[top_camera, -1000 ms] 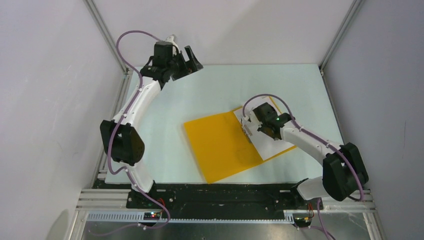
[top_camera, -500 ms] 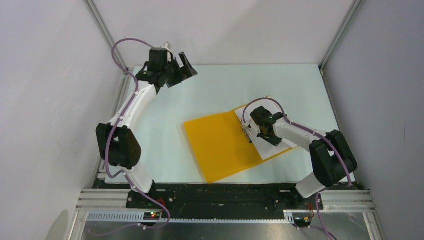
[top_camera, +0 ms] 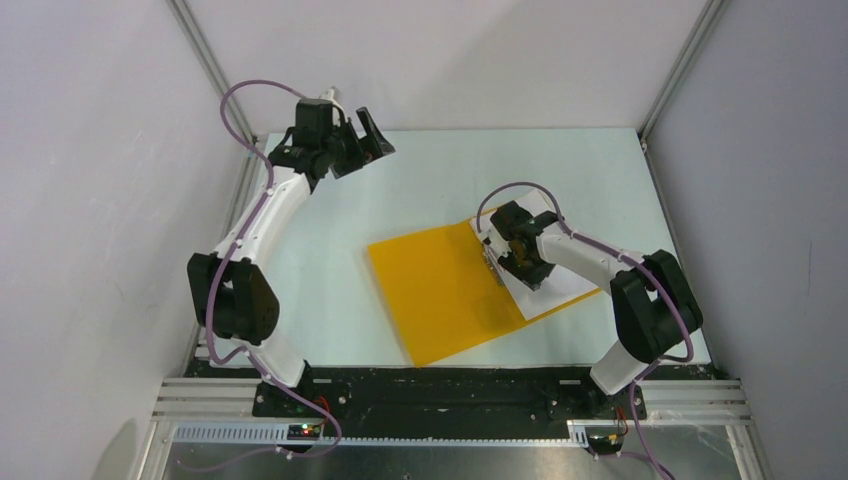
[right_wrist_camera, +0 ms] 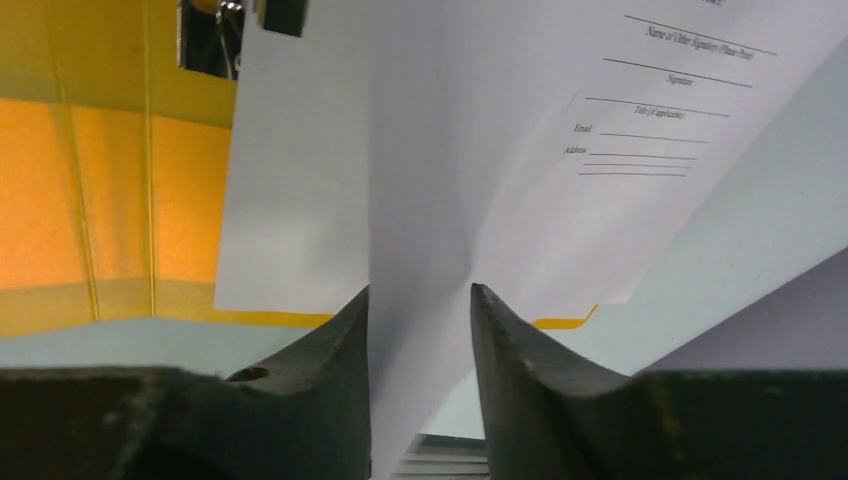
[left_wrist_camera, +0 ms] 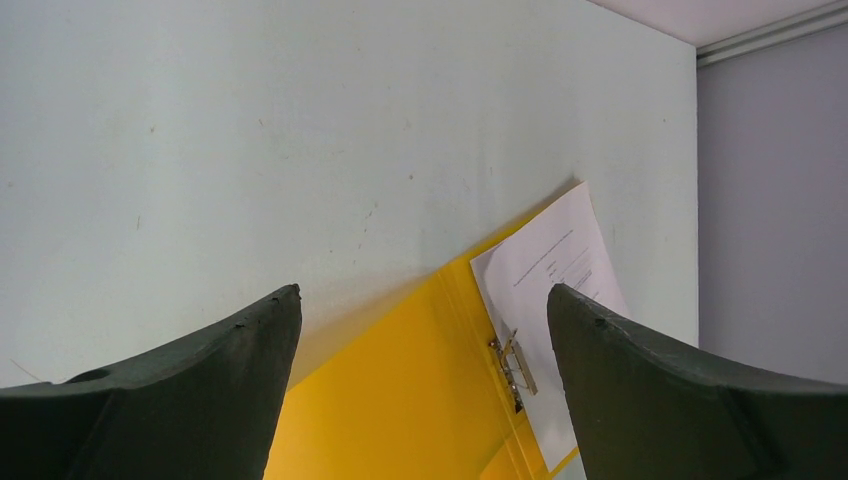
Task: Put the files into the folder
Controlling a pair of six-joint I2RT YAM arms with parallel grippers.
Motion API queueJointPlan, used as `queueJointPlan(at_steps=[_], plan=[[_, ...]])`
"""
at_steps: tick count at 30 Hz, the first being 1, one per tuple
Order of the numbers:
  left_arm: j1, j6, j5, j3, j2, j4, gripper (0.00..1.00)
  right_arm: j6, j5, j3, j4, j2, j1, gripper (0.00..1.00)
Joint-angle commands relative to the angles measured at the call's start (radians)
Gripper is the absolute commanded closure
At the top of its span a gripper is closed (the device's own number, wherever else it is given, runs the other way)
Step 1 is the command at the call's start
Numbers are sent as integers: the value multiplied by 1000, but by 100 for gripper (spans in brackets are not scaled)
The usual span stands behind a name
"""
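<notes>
The yellow folder [top_camera: 440,290] lies open on the table, its metal clip [top_camera: 492,262] at the spine. The white files [top_camera: 572,283] rest on its right half. My right gripper [top_camera: 530,272] is low over the files beside the clip. In the right wrist view its jaws [right_wrist_camera: 420,290] stand apart, with a raised fold of the files [right_wrist_camera: 480,130] between them and the folder [right_wrist_camera: 90,200] to the left. My left gripper [top_camera: 365,140] hangs wide open and empty above the table's far left. It looks down on the folder [left_wrist_camera: 400,400], files [left_wrist_camera: 545,270] and clip [left_wrist_camera: 512,358].
Grey enclosure walls with metal frame posts [top_camera: 672,70] close in the pale table [top_camera: 420,180] on three sides. The arm bases sit on a black rail [top_camera: 430,395] at the near edge.
My right gripper slid left along the files toward the clip, and its jaws have parted from shut. The left arm drew back slightly to the left, still open.
</notes>
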Motion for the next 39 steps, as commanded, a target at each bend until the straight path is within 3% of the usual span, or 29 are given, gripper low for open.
queueJointPlan(at_steps=[1,5,15,20,24,26,32,39], plan=[[4,-11,15,-7,-54,20,3,34,-64,38,-58,3,-3,53],[4,-10,17,-6,-49,22,3,29,-63,42,-47,10,-24,50],[3,-5,18,-11,-31,27,4,41,-100,102,-25,65,-77,50],[4,-6,27,-13,-22,27,4,64,-193,133,-54,72,-59,49],[4,-5,38,-12,-18,27,4,42,-300,170,-143,61,-53,44],[3,6,45,-10,-18,27,4,10,-370,203,-202,52,-82,31],[5,56,41,-91,-67,27,4,-44,-640,354,-292,50,-361,10],[31,160,-9,-331,-191,-29,0,-169,-760,539,-286,237,-653,1]])
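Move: The loose top sheet I am letting go of bulges up between my right fingers; its middle is about 5 cm ahead, 1 cm left and 3 cm below. The folder's clip lies roughly 12 cm left and 2 cm ahead. My left hand hangs high: the folder's bare left flap is some 22 cm back, 20 cm right and 22 cm below it, and the top sheet about 12 cm back and 45 cm right. My right fingers, already part open, spread fully around the sheet while the hand hovers almost in place; then I lift clear about 7 cm, swinging forward 8 cm and right 5 cm over the papers, rolling some 35 degrees until the fingertips point down and left. Late on, my open left hand starts down and back, about 6 and 5 cm, towards the bare flap. ##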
